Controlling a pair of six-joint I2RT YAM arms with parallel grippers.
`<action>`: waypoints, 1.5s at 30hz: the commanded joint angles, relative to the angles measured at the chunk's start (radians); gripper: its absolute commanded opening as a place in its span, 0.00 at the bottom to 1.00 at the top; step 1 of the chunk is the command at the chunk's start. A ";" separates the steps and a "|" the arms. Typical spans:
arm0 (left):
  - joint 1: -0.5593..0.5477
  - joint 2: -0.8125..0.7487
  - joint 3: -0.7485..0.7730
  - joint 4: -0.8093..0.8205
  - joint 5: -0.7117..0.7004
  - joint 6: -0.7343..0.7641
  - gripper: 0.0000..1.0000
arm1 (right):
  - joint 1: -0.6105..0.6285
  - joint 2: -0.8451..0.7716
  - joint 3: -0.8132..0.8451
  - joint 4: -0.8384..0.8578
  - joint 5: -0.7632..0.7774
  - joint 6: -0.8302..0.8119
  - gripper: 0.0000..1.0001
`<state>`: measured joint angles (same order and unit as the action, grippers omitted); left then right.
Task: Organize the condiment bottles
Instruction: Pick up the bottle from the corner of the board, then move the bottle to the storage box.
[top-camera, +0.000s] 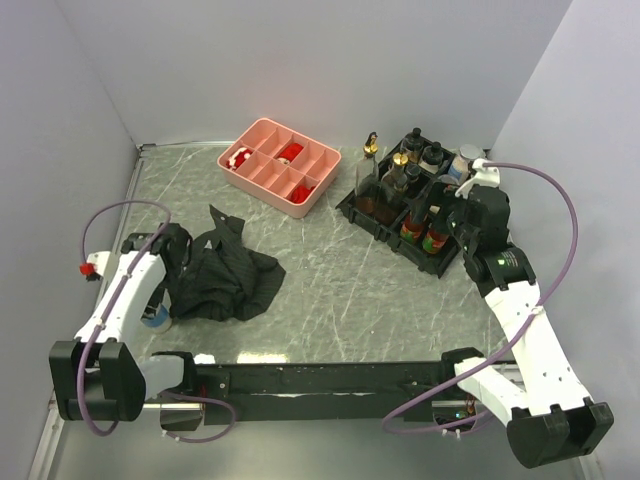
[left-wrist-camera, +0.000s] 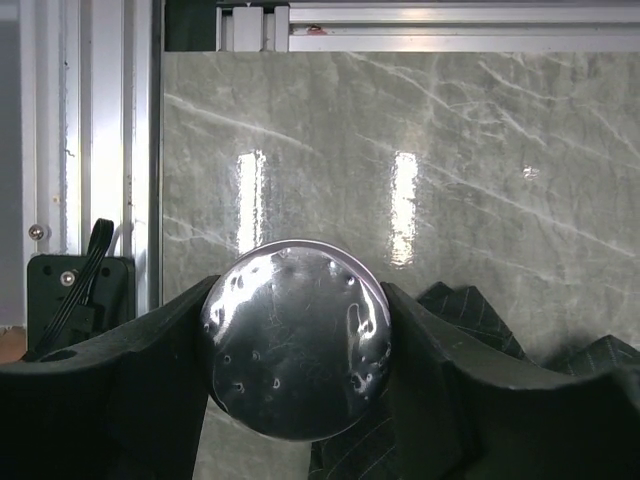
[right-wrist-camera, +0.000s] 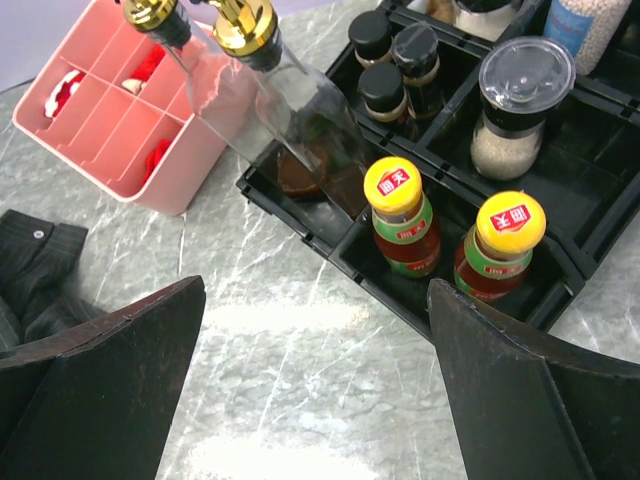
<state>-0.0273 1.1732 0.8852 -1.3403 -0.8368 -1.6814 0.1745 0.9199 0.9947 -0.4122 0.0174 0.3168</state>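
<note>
A shaker with a shiny grey lid (left-wrist-camera: 290, 320) stands on the marble table at the left, next to the black cloth. My left gripper (left-wrist-camera: 296, 345) is shut on it, a finger pressed against each side of the lid; from above the shaker (top-camera: 155, 318) peeks out under that gripper (top-camera: 160, 300). The other condiment bottles sit in a black organizer (top-camera: 393, 236) at the right: clear gold-spouted ones (right-wrist-camera: 290, 110), two yellow-capped sauce bottles (right-wrist-camera: 398, 215), black-lidded jars (right-wrist-camera: 385, 90) and a grey-lidded shaker (right-wrist-camera: 520, 105). My right gripper (right-wrist-camera: 317, 295) hovers open before the organizer's front, holding nothing.
A pink compartment tray (top-camera: 280, 165) with red pieces stands at the back centre. A crumpled black cloth (top-camera: 225, 275) lies left of centre, beside the held shaker. A metal rail (left-wrist-camera: 100, 150) runs along the table's left edge. Walls enclose the table.
</note>
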 joint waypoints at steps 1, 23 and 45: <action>0.010 -0.027 0.073 -0.031 -0.070 0.011 0.25 | 0.010 -0.018 0.010 0.000 0.010 0.002 1.00; 0.006 -0.079 0.405 0.576 -0.009 0.903 0.01 | 0.016 -0.078 0.051 -0.010 -0.157 0.016 1.00; -0.356 -0.118 0.242 1.133 0.949 1.327 0.01 | 0.019 -0.141 0.005 -0.004 -0.189 -0.002 1.00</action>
<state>-0.2424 1.1065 1.1248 -0.4026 0.0570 -0.4007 0.1860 0.8177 1.0073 -0.4549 -0.1593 0.3305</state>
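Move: My left hand is already closed on the blue-labelled bottle at the board's near-left corner. The black rack lies far across the board, about 60 cm to this hand's right, 31 cm ahead and 8 cm lower. The dark cloth lies some 14 cm right and 13 cm ahead, the pink box roughly 27 cm right and 40 cm ahead. From my right hand the rack is about 15 cm ahead, 3 cm right and 24 cm below. I keep my left grip on the bottle's lid end and lift the bottle off the corner, up nearly 20 cm while reaching forward, then sweep it some 20 cm right over the cloth towards the rack, sinking slightly at the end. On the way the hand swings clockwise roughly 95 degrees, so the fingers end pointing forward. My open right hand backs off a few centimetres, drifting left and up. ##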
